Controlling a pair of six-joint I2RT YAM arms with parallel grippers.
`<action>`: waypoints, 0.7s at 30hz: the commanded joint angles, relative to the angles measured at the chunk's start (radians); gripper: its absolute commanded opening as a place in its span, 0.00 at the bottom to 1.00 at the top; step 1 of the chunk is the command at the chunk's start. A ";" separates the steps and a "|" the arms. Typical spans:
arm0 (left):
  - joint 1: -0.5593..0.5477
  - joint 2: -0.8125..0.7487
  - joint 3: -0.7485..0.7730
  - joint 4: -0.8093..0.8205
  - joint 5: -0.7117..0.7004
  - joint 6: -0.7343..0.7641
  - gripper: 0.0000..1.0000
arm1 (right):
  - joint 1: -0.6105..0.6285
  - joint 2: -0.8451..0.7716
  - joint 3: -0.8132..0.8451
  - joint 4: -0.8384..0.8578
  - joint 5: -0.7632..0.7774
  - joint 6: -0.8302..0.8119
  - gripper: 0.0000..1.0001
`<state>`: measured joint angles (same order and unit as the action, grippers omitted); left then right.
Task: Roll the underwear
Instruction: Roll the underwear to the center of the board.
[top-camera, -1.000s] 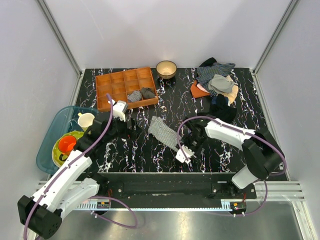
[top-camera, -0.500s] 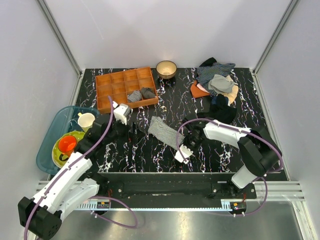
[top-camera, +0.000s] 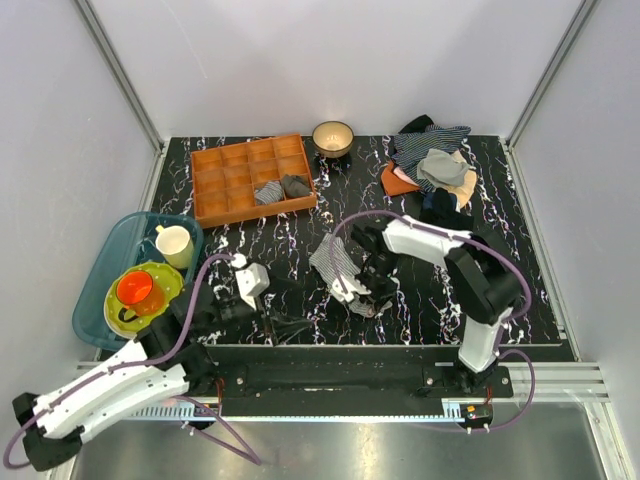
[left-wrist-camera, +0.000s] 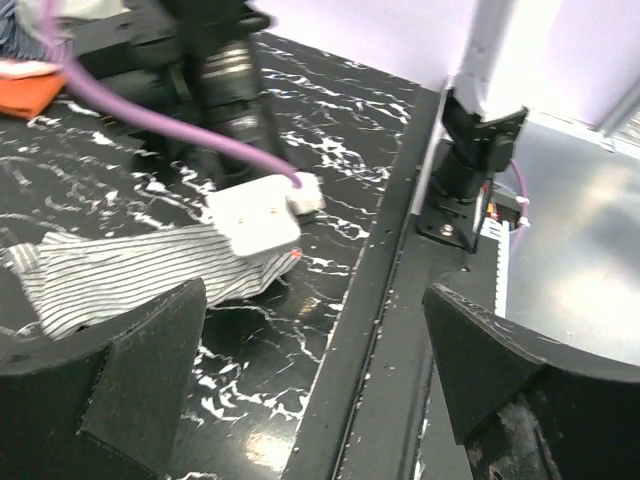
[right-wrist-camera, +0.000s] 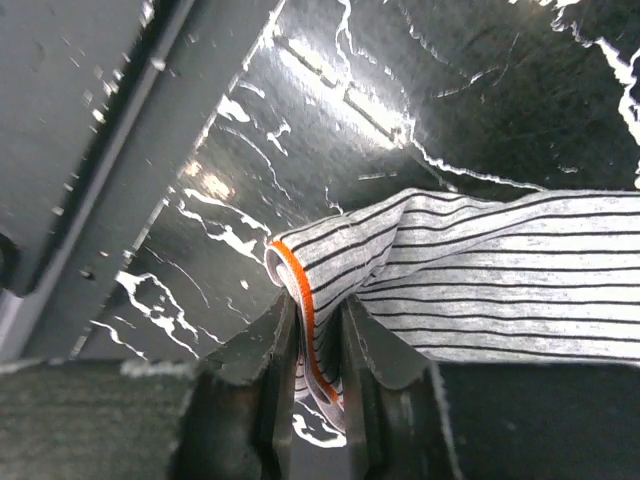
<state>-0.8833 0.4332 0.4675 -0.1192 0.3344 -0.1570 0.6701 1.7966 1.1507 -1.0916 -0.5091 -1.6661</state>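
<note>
The underwear, white with thin grey pinstripes, lies bunched at the table's middle. It also shows in the left wrist view and the right wrist view. My right gripper is shut on the underwear's orange-trimmed near edge, which curls over between the jaws. My left gripper is wide open and empty, low by the table's front edge, left of the underwear. Both its fingers frame the front rail in its own view.
An orange divider tray with rolled cloths stands at the back left, a bowl behind it. A pile of clothes lies at the back right. A blue bin with a cup and dishes sits at the left. The black front rail borders the table.
My left arm has pulled back from beside the underwear to the front edge. My right gripper has moved left and away with the underwear's near edge, folding the cloth over itself.
</note>
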 joint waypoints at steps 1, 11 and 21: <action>-0.173 0.028 -0.056 0.177 -0.139 -0.001 0.92 | 0.006 0.134 0.157 -0.298 -0.186 0.132 0.25; -0.444 0.415 -0.152 0.496 -0.445 0.092 0.92 | 0.005 0.395 0.379 -0.435 -0.203 0.281 0.24; -0.431 0.778 -0.142 0.815 -0.549 0.320 0.95 | 0.005 0.495 0.458 -0.487 -0.218 0.293 0.25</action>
<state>-1.3228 1.1191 0.3016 0.4633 -0.1455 0.0654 0.6704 2.2559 1.5856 -1.4303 -0.7055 -1.3670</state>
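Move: The right hand already pinches the near end of the striped underwear; the strip's far end lies about 14 cm ahead and 9 cm left of it, the wooden tray about 28 cm ahead and 26 cm left, and the dark cloth about 21 cm ahead and 15 cm right. From the left hand, the underwear's pinched end is roughly 7 cm ahead, 14 cm right and 20 cm below. Open left hand drops about 14 cm and rightward towards the underwear; right keeps its pinch, shifting left, fingertips tipping back. ##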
